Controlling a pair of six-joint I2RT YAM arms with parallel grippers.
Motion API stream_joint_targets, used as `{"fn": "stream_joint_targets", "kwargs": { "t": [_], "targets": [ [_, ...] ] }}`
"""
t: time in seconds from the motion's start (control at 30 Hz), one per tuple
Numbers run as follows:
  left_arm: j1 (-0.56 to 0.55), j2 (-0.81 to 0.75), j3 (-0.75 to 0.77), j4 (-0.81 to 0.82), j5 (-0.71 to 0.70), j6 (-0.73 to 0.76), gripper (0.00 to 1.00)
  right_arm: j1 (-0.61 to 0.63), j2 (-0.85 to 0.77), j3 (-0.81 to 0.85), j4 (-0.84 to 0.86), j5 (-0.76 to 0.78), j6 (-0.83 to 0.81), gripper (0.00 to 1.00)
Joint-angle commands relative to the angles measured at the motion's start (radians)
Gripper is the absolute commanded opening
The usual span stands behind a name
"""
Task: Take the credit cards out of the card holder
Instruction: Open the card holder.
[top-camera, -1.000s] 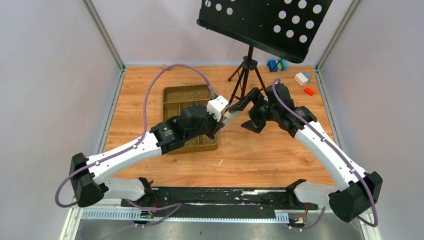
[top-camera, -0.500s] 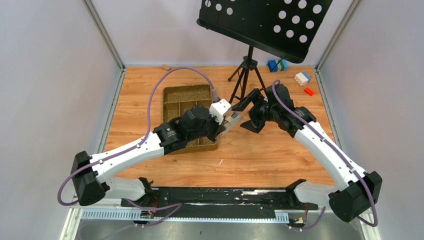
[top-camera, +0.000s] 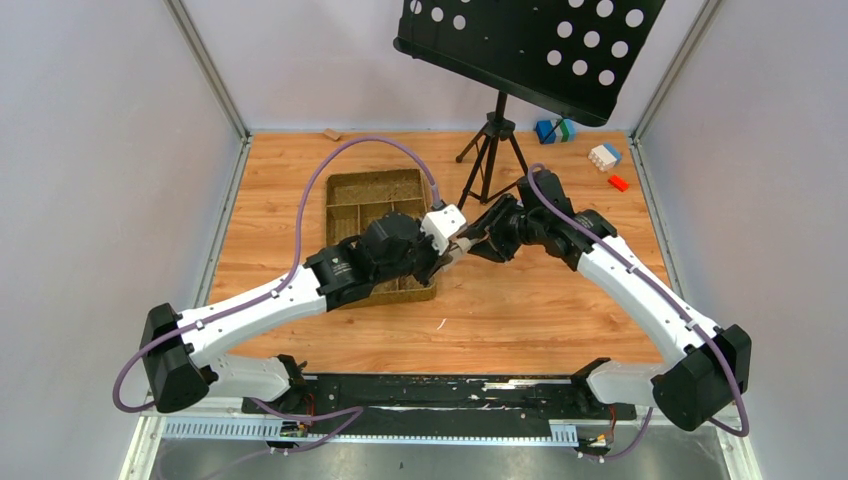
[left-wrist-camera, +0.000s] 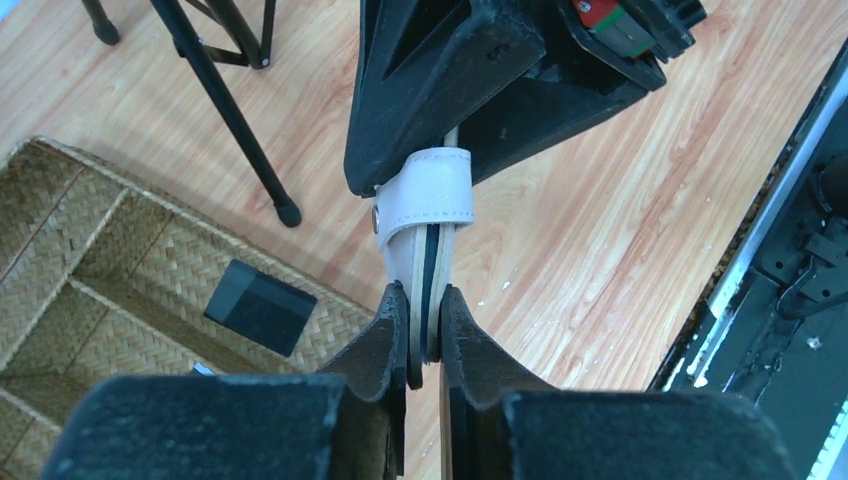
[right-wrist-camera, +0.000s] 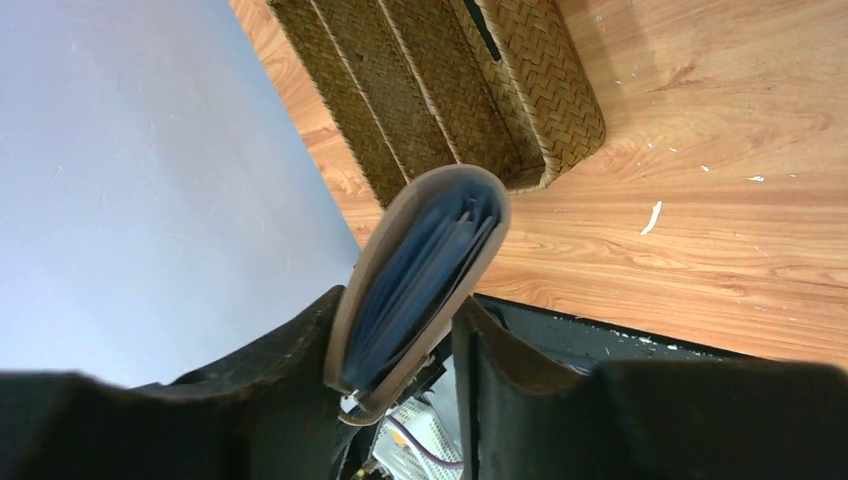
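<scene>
The cream card holder (top-camera: 458, 247) hangs above the table between my two grippers. My left gripper (left-wrist-camera: 425, 330) is shut on one edge of the card holder (left-wrist-camera: 432, 200), whose tab wraps over the far end. The black fingers (left-wrist-camera: 440, 90) of my right gripper (top-camera: 478, 240) are closing round that far end. In the right wrist view, the card holder (right-wrist-camera: 420, 270) stands between the jaws of my right gripper (right-wrist-camera: 400, 300), blue lining and card edges showing. A black card (left-wrist-camera: 258, 307) lies in the woven tray (left-wrist-camera: 60, 230).
The woven tray (top-camera: 360, 190) sits left of centre, partly under my left arm. A black music stand's tripod (top-camera: 495, 140) stands behind the grippers, with one leg (left-wrist-camera: 230, 110) close by. Toy bricks (top-camera: 604, 155) lie at the back right. A black rail (top-camera: 440, 395) runs along the near edge.
My right gripper has narrowed its jaws round the holder. My left gripper has kept hold of the holder.
</scene>
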Motion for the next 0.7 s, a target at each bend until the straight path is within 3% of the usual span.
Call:
{"fn": "stream_joint_targets", "kwargs": {
  "t": [0.0,0.1,0.2,0.27,0.37,0.47,0.6,0.67],
  "targets": [
    [-0.013,-0.034,0.010,0.047,0.001,0.040,0.20,0.005,-0.006,0.010,-0.055,0.032,0.072,0.34],
    [-0.012,-0.048,-0.010,0.061,0.000,0.037,0.38,0.005,-0.010,-0.001,-0.056,0.043,0.063,0.18],
    [-0.011,-0.078,-0.019,0.041,-0.012,-0.020,0.72,0.005,-0.022,0.000,-0.056,0.066,0.009,0.14],
    [0.017,-0.102,0.000,-0.020,0.009,-0.082,0.88,0.001,-0.026,0.001,0.011,0.040,-0.106,0.11],
    [0.186,-0.137,-0.044,-0.003,0.290,-0.239,0.92,-0.005,-0.031,-0.016,0.131,-0.045,-0.226,0.07],
    [0.348,-0.183,-0.147,0.141,0.537,-0.438,0.92,-0.011,-0.045,-0.053,0.286,-0.137,-0.283,0.04],
    [0.426,-0.230,-0.241,0.303,0.663,-0.626,0.93,-0.014,-0.063,-0.070,0.443,-0.228,-0.353,0.07],
    [0.460,-0.242,-0.319,0.480,0.754,-0.772,0.93,-0.018,-0.068,-0.057,0.481,-0.262,-0.387,0.09]
  ]
}}
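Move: The card holder hangs between the hands: its middle is about 2 cm ahead, 3 cm right and 1 cm below the left hand, which still grips one end. From the right hand it lies some 3 cm left, 2 cm back and 1 cm below. From the left hand, the dark card in the woven tray is roughly 11 cm ahead and 6 cm left, and the tray's middle 13 cm ahead and 14 cm left, both about 18 cm below. Right hand closes on the card holder, then turns about 25 degrees; left lets go, withdrawing 6 cm left. ##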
